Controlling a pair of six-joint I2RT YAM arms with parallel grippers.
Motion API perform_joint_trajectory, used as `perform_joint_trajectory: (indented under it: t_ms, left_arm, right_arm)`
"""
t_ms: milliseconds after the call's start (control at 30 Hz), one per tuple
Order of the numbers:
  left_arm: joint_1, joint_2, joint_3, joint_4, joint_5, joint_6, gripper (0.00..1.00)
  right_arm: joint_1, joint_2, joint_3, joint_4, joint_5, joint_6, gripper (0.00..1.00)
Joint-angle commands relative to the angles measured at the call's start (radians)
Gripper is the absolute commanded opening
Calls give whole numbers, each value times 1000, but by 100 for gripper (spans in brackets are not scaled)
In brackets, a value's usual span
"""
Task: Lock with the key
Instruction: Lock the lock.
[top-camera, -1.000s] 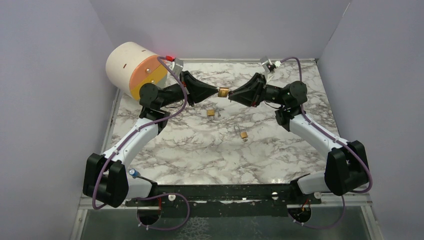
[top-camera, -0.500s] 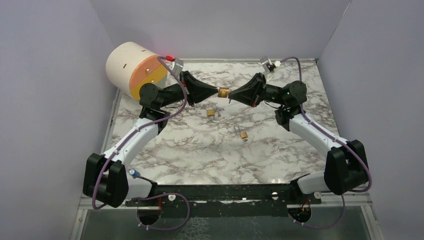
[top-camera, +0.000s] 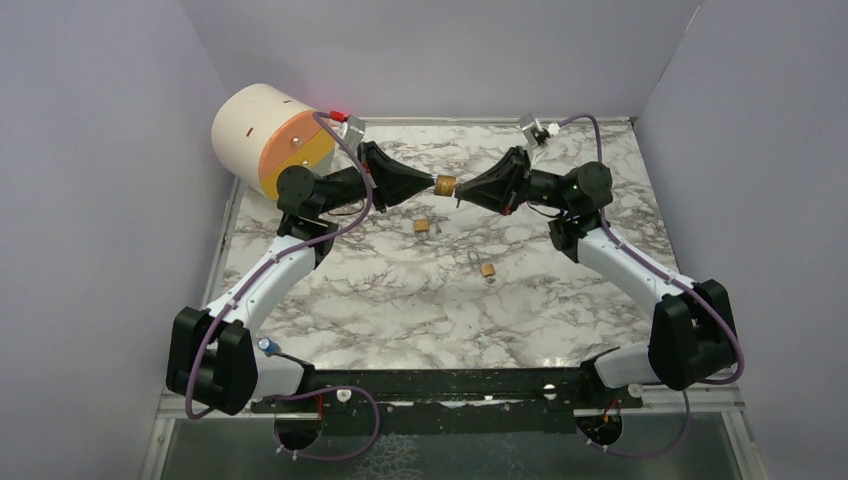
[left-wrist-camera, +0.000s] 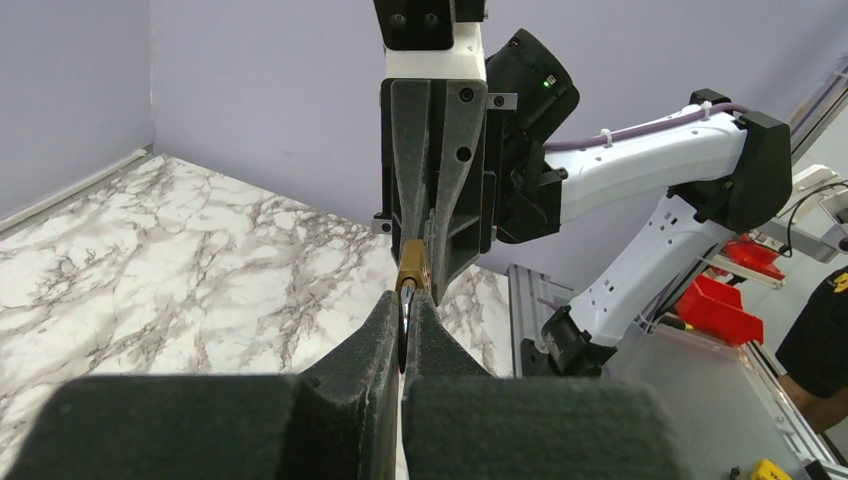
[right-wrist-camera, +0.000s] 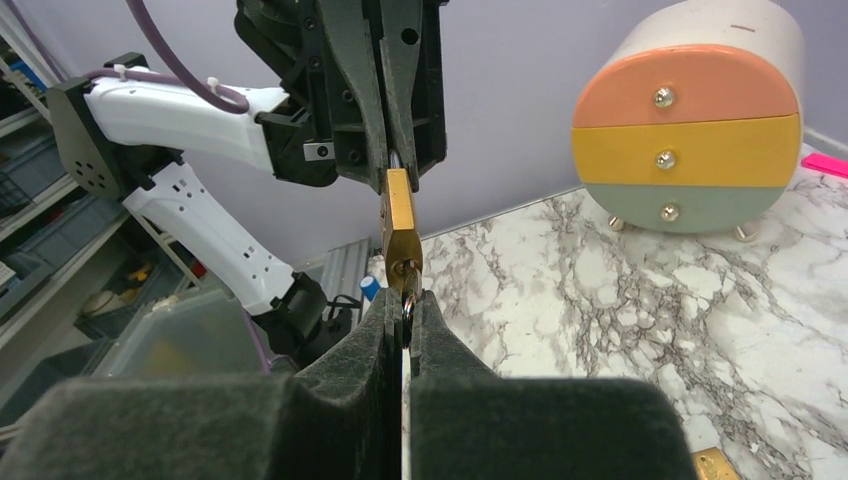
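Observation:
A small brass padlock (top-camera: 446, 184) hangs in the air above the back of the marble table, between my two grippers. My left gripper (top-camera: 434, 184) is shut on its silver shackle (left-wrist-camera: 402, 325), with the brass body (left-wrist-camera: 412, 272) just past the fingertips. From the other side my right gripper (top-camera: 459, 192) is shut on the key (right-wrist-camera: 408, 302), which sits in the bottom of the padlock body (right-wrist-camera: 402, 230). The key's bow is pinched between the right pads, and most of it is hidden.
Two more brass padlocks lie on the table, one (top-camera: 423, 226) below the grippers and one (top-camera: 487, 269) nearer the front with a key ring beside it. A round drawer unit (top-camera: 270, 135) with orange and yellow fronts stands at the back left. Purple walls enclose the table.
The right gripper's fingers have closed onto the key. Both arms and the padlock have stayed almost where they were.

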Motion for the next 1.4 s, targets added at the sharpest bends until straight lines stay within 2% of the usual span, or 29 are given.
perform_joint_trajectory:
  t_ms: [0,300,633,1100,1133,1167,1267,1300,1367]
  left_arm:
    - [29,-26,29,11,8,-3,0]
    - [95,-31,24,11,41,-16,0]
    - [163,-56,24,9,92,-36,0]
    - [225,-91,12,9,129,-55,0]
    - [225,-90,12,12,128,-60,0]
    - [224,-89,12,17,130,-68,0]
    - [213,-77,10,54,145,-107,0]
    - [204,-72,13,61,154,-113,0]
    - [189,-68,14,62,155,-115,0]
  right_arm:
    - [5,-51,10,7,-14,-55,1]
    - [5,-87,6,-21,-44,-82,1]
    - [-4,-148,7,-145,-54,-180,1]
    - [-40,-134,5,-157,-80,-185,1]
    - [-39,-126,12,-158,-81,-181,2]
    - [-38,-113,22,-167,-88,-182,10]
    - [-15,-82,69,-248,-74,-243,40]
    - [0,-85,77,-288,-40,-279,47]
    - [26,-94,91,-350,24,-329,54]
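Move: Ending in the left fingers by its shackle, the lock has its body about 3 cm to the left hand's right, with the key pinched in the right fingers a couple of centimetres beyond. From the right hand the key is at the pads and the lock body about 3 cm left. Some 32 cm below, the far table lock lies about 9 cm ahead and 7 cm left of the right hand, the near table lock about 2 cm back and 8 cm right. Drawing the lock away to the left, the left hand keeps its grip on the shackle and goes about 6 cm, slowly at first, then with a quick jump. The right hand first holds the key, easing 2 cm back and slightly up while rolling about 8 degrees about its pointing line, its forward side rising; it then shifts 2 cm right, opens to about half and comes back 1 cm left. ##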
